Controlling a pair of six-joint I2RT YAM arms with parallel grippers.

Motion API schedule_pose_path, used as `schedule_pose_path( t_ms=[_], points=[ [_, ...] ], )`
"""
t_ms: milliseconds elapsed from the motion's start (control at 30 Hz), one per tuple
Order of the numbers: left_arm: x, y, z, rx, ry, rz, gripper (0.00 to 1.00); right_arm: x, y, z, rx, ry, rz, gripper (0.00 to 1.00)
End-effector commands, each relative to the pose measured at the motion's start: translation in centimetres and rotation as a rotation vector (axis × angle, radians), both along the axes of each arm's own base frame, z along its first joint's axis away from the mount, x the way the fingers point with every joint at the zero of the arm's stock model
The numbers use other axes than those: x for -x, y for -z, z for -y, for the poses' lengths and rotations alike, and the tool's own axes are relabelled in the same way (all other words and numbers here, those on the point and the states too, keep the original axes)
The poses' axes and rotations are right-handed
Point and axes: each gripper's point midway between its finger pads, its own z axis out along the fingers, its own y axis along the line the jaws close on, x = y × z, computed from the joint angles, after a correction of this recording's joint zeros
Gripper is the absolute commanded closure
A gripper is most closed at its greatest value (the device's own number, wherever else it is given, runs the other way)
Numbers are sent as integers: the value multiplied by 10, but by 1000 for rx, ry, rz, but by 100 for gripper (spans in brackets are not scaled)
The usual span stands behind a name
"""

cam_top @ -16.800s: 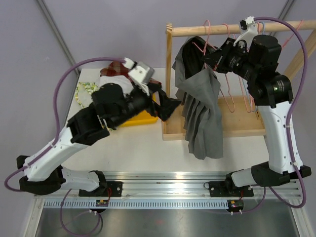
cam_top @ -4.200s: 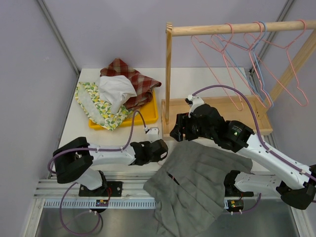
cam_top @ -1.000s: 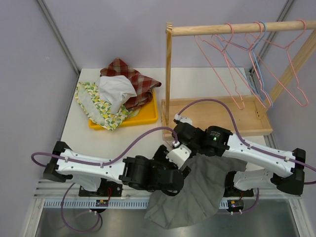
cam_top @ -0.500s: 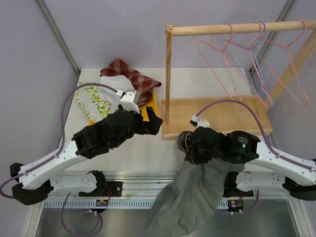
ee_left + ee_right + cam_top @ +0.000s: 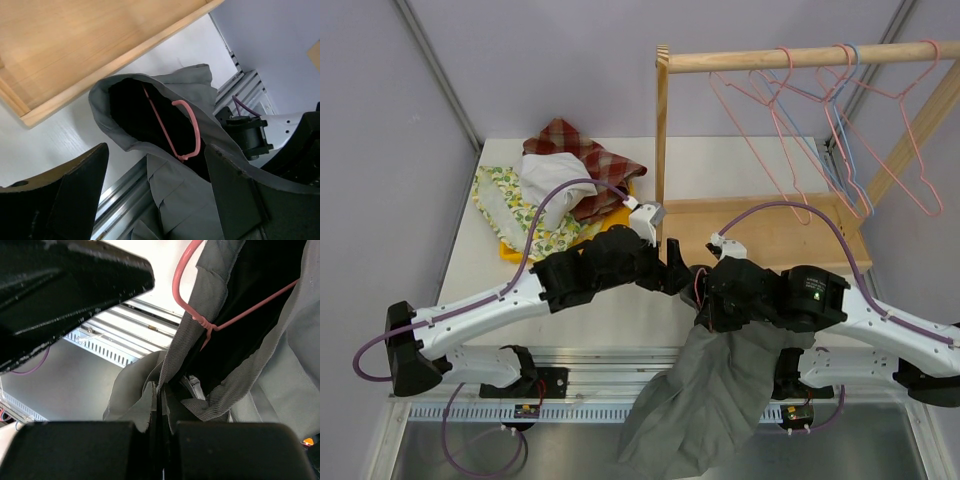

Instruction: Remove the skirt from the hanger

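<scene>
The grey skirt (image 5: 705, 395) hangs from my right gripper (image 5: 704, 300) over the table's front edge. That gripper (image 5: 162, 415) is shut on a fold of the skirt's (image 5: 197, 305) waistband. The pink hanger (image 5: 204, 324) still sits inside the waist opening, its hook showing against the dark inside. My left gripper (image 5: 672, 268) is just left of the right one, above the table. It (image 5: 157, 200) is open, nothing held, its jaws astride the view of the skirt (image 5: 185, 185) and the hanger (image 5: 196, 132), not touching either.
A wooden rack base (image 5: 760, 235) lies behind both grippers, with an upright post (image 5: 661, 150) and a rail (image 5: 790, 58) carrying several bare hangers. A yellow tray (image 5: 515, 252) with a pile of clothes (image 5: 560, 175) sits at the back left. Metal rails (image 5: 620, 380) run along the front edge.
My left arm has swung from the tray side to the right, up to the skirt's waist; its jaws stay open. The right gripper keeps its hold and has come down from the rack to the table's front edge.
</scene>
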Motion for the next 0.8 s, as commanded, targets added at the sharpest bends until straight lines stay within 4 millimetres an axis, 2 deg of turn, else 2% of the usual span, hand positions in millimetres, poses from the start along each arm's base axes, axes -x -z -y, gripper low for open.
schedule_pose_path(
  t_ms=[0, 67, 200, 333, 467, 667, 733, 767],
  points=[
    [8, -25, 16, 123, 58, 14, 20, -8, -10, -4, -42, 30, 48, 100],
    [12, -19, 21, 132, 82, -4, 20, -9, -12, -6, -45, 27, 55, 100],
    [16, -21, 31, 164, 103, -11, 23, -11, -14, -8, -45, 27, 64, 100],
    [18, -16, 41, 149, 121, -17, 34, -12, -15, -8, -48, 28, 66, 100],
    [20, -10, 52, 144, 139, -22, 52, -12, -17, -6, -56, 38, 67, 100],
    [18, 1, 59, 108, 135, -21, 60, -11, -20, -3, -68, 43, 70, 100],
    [18, 2, 60, 111, 139, -18, 73, -11, -20, -2, -69, 44, 72, 100],
    [17, 2, 62, 109, 135, -17, 84, -11, -20, -3, -75, 45, 72, 100]
  ],
)
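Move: The pink hanger hook stands out of the grey skirt's open waist, roughly 5 cm to the left hand's right, 2 cm back and 4 cm below it. The skirt's waist opening lies about 6 cm to the right, 1 cm back and 7 cm below the left hand; the wooden tray is some 15 cm ahead, 18 cm right and 20 cm below. From the right hand, the hook is about 4 cm ahead, 1 cm left and 3 cm above. The left hand goes about 5 cm to its right towards the pink hook, easing back some 2 cm and staying level at first, then sinks around 3.5 cm over the skirt's open waist with hardly any turn of the wrist. On the way its wide-open fingers close most of the way, bringing the fingertips to either side of the hook's lower part to pinch it, while the right hand stays in place and keeps its shut grip on the skirt's waistband. ##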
